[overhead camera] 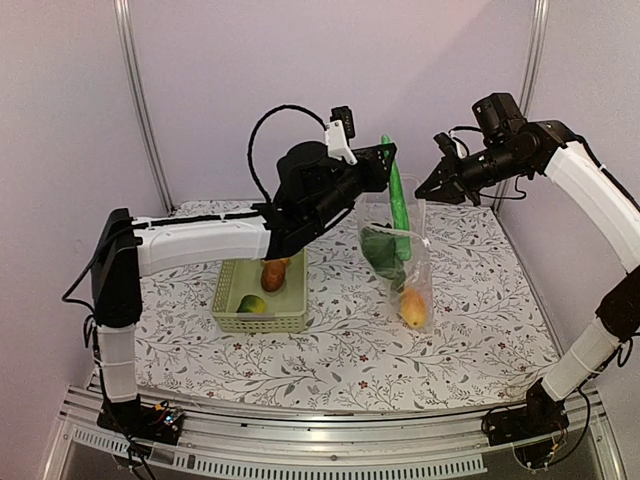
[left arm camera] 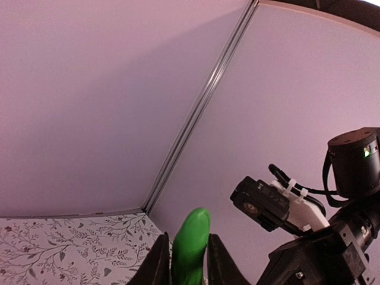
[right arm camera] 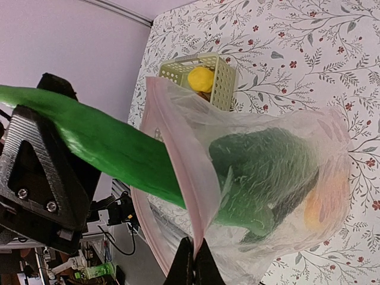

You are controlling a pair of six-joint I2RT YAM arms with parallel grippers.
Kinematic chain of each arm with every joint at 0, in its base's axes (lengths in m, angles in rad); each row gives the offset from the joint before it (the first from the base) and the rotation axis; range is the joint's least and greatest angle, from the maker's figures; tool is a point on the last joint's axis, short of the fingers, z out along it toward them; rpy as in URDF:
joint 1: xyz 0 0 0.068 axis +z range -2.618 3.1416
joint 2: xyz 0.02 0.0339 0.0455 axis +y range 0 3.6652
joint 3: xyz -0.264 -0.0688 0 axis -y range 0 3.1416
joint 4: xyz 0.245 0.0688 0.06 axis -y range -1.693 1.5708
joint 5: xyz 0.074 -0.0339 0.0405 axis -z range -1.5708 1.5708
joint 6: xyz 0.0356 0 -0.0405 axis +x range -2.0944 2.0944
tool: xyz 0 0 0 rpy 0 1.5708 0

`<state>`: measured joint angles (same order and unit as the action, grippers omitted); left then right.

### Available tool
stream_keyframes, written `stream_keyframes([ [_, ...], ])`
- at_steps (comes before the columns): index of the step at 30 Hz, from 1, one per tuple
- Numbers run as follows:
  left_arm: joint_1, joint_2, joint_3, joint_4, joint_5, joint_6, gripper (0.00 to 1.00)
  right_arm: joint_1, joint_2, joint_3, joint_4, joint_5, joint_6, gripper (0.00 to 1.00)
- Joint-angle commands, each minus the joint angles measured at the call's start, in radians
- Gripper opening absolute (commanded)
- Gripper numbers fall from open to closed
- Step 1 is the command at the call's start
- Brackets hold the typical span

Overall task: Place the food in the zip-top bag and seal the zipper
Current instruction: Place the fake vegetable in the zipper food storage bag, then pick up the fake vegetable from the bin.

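The clear zip-top bag hangs over the table. My right gripper is shut on its pinkish zipper at the mouth edge. Inside the bag lie a leafy green and an orange-yellow piece. A long green cucumber stands tilted, its lower end in the bag's mouth. My left gripper holds its upper end, a finger close against each side.
A pale green lattice basket sits left of the bag. It holds a reddish-brown round piece and a green-yellow one; the right wrist view shows a yellow lemon in it. Walls close the back and both sides.
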<state>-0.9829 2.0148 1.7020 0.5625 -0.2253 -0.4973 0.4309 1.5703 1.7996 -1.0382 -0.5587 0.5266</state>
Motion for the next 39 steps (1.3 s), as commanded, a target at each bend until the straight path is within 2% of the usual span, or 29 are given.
stream_keyframes([
  [1, -0.008, 0.036, -0.021, -0.004, 0.031, -0.095, 0.33, -0.006, -0.022, 0.026, -0.007, 0.003, -0.012, 0.00],
  [3, -0.009, 0.030, -0.020, -0.007, 0.052, -0.084, 0.46, -0.006, -0.020, 0.027, -0.004, -0.002, -0.011, 0.00],
  [6, -0.009, -0.009, -0.007, -0.023, 0.055, -0.018, 0.55, -0.006, -0.014, 0.028, 0.004, -0.007, -0.014, 0.00],
  [12, 0.001, -0.109, 0.059, -0.139, 0.042, 0.118, 0.59, -0.006, -0.009, 0.013, 0.030, -0.012, -0.017, 0.00],
  [16, 0.021, -0.188, 0.086, -0.347, -0.009, 0.160, 0.59, -0.006, -0.007, 0.006, 0.045, -0.010, -0.025, 0.00],
  [21, 0.063, -0.343, -0.043, -0.498, -0.041, 0.193, 0.59, -0.006, -0.008, 0.003, 0.063, 0.013, -0.037, 0.00],
  [22, 0.076, -0.379, -0.076, -0.525, -0.059, 0.190, 0.62, -0.006, -0.009, -0.004, 0.069, 0.014, -0.037, 0.00],
  [23, 0.088, -0.412, -0.109, -0.551, -0.076, 0.175, 0.72, -0.006, -0.012, -0.013, 0.078, 0.013, -0.036, 0.00],
  [24, 0.102, -0.448, -0.138, -0.600, -0.096, 0.154, 0.96, -0.006, -0.014, -0.025, 0.088, 0.012, -0.036, 0.00],
  [25, 0.116, -0.482, -0.170, -0.630, -0.112, 0.130, 0.99, -0.006, -0.018, -0.038, 0.101, 0.009, -0.031, 0.00],
  [28, 0.184, -0.581, -0.265, -0.725, -0.104, 0.018, 1.00, -0.006, -0.030, -0.062, 0.126, 0.010, -0.021, 0.00],
  [32, 0.304, -0.660, -0.353, -0.881, -0.026, -0.096, 1.00, -0.008, -0.022, -0.059, 0.135, 0.005, -0.024, 0.00],
  [36, 0.330, -0.653, -0.325, -0.999, -0.010, 0.015, 1.00, -0.009, -0.006, -0.039, 0.126, -0.004, -0.036, 0.00],
  [39, 0.336, -0.626, -0.288, -1.107, -0.179, 0.047, 1.00, -0.011, -0.001, -0.023, 0.115, 0.001, -0.050, 0.00],
])
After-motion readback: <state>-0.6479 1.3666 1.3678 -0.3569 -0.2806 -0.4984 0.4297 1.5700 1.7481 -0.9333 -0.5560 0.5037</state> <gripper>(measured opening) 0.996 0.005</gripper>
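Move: The left hand still holds the long green vegetable, its lower half inside the bag; the bag's mouth lies about 7 cm below this hand and 4 cm nearer the base, level sideways. The yellow fruit in the bag's bottom is roughly 30 cm down, 6 back and 8 right; the basket some 29 cm left, abreast, 33 below. The right hand pinches the rim, the mouth's middle about 5 cm to its left, 1 ahead, level in height. The left hand opens, releases the vegetable into the bag, rises, swings about 27 cm left, then sinks. ##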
